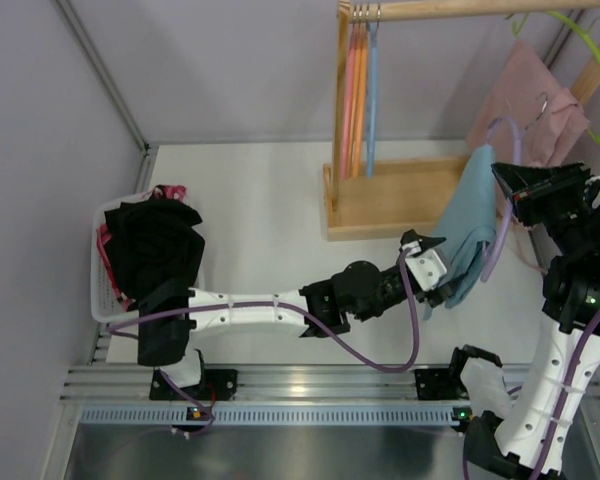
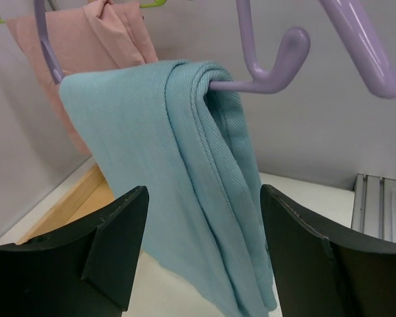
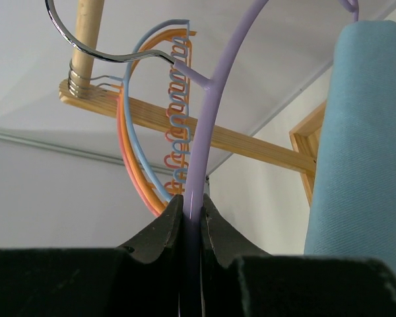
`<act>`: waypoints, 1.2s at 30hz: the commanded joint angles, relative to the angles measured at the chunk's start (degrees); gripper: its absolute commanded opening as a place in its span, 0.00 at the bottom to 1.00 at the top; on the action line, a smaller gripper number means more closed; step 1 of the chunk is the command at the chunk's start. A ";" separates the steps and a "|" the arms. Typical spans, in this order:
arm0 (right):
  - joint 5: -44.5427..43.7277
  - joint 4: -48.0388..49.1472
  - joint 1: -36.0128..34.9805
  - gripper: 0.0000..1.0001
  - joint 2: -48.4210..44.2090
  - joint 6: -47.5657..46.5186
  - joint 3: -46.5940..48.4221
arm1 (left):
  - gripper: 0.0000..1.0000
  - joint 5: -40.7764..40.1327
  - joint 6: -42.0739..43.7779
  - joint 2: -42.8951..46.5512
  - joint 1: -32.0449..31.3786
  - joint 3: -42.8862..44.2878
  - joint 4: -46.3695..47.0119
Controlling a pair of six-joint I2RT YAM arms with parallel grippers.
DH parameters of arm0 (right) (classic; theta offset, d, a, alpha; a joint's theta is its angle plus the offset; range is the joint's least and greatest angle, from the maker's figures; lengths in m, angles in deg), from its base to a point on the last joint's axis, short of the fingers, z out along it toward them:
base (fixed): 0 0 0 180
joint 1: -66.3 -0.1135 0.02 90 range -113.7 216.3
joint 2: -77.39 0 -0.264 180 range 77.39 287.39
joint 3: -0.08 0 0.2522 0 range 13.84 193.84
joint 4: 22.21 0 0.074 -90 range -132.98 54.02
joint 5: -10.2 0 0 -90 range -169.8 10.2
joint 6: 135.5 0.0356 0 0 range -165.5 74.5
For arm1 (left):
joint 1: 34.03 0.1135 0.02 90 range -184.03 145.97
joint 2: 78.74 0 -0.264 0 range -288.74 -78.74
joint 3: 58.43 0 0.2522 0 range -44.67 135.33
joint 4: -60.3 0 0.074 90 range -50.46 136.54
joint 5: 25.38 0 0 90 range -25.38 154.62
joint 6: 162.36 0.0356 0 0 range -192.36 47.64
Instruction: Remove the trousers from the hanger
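Note:
Teal trousers (image 1: 470,225) hang folded over the bar of a lilac hanger (image 1: 502,135) at the right of the table. My right gripper (image 1: 525,185) is shut on the hanger's thin lilac arm (image 3: 211,112), which runs up from between its jaws (image 3: 193,208); the trousers (image 3: 356,145) fill the right of that view. My left gripper (image 1: 435,275) is open around the lower part of the hanging trousers (image 2: 185,172). Its left finger (image 2: 119,231) stands off the cloth and its right finger (image 2: 297,238) is close beside it. The hanger's hooked end (image 2: 277,63) shows above.
A wooden rack (image 1: 390,195) stands at the back with orange and blue hangers (image 1: 358,90) on its rail. A pink garment (image 1: 525,110) hangs behind the trousers. A white basket (image 1: 105,280) holding dark clothes sits at the far left.

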 commanded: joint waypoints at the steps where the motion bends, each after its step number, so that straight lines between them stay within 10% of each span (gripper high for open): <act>1: 1.69 13.03 0.68 0.00 -2.33 1.87 1.99 | 0.75 -0.62 -0.08 -1.46 -0.28 3.06 6.75; 20: 2.48 11.88 0.94 0.00 -2.51 1.79 1.55 | 0.63 -7.23 1.24 -9.46 5.70 10.01 6.84; 26: 3.26 13.46 1.03 0.00 -2.07 2.75 -0.38 | 0.76 -4.51 0.89 -10.34 5.70 10.36 6.76; 31: 3.88 13.82 1.03 0.00 -2.16 2.84 -1.35 | 0.60 -4.50 2.38 -12.01 5.79 12.03 6.76; 36: 4.06 15.65 1.11 0.00 -2.07 2.84 -2.40 | 0.08 -4.23 3.43 -12.19 6.66 13.26 6.76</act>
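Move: The light-blue trousers hang over the purple hanger's bar, their middle some 8 cm ahead of the left hand, 5 cm to its right and about 4 cm lower. The hanger's own middle is roughly 8 cm ahead, 8 cm right and 7 cm above that hand; the pink trousers hang 25 cm ahead, 15 cm right and 6 cm higher. For the right hand, already gripping the hanger, the blue trousers lie level with it forward, about 6 cm left and 15 cm below. The left hand, fingers apart, carries forward about 7 cm alongside the near part of the blue trousers, easing to the right and slightly down and turning some 10 degrees counter-clockwise, until the cloth below the hanger bar stands between its fingers. It then stays level in the forward direction, edges another 1.5 cm right and 1 cm down, and shuts its fingers to pinch the fold, while the right hand keeps its hold on the hanger arm with only small shifts. ##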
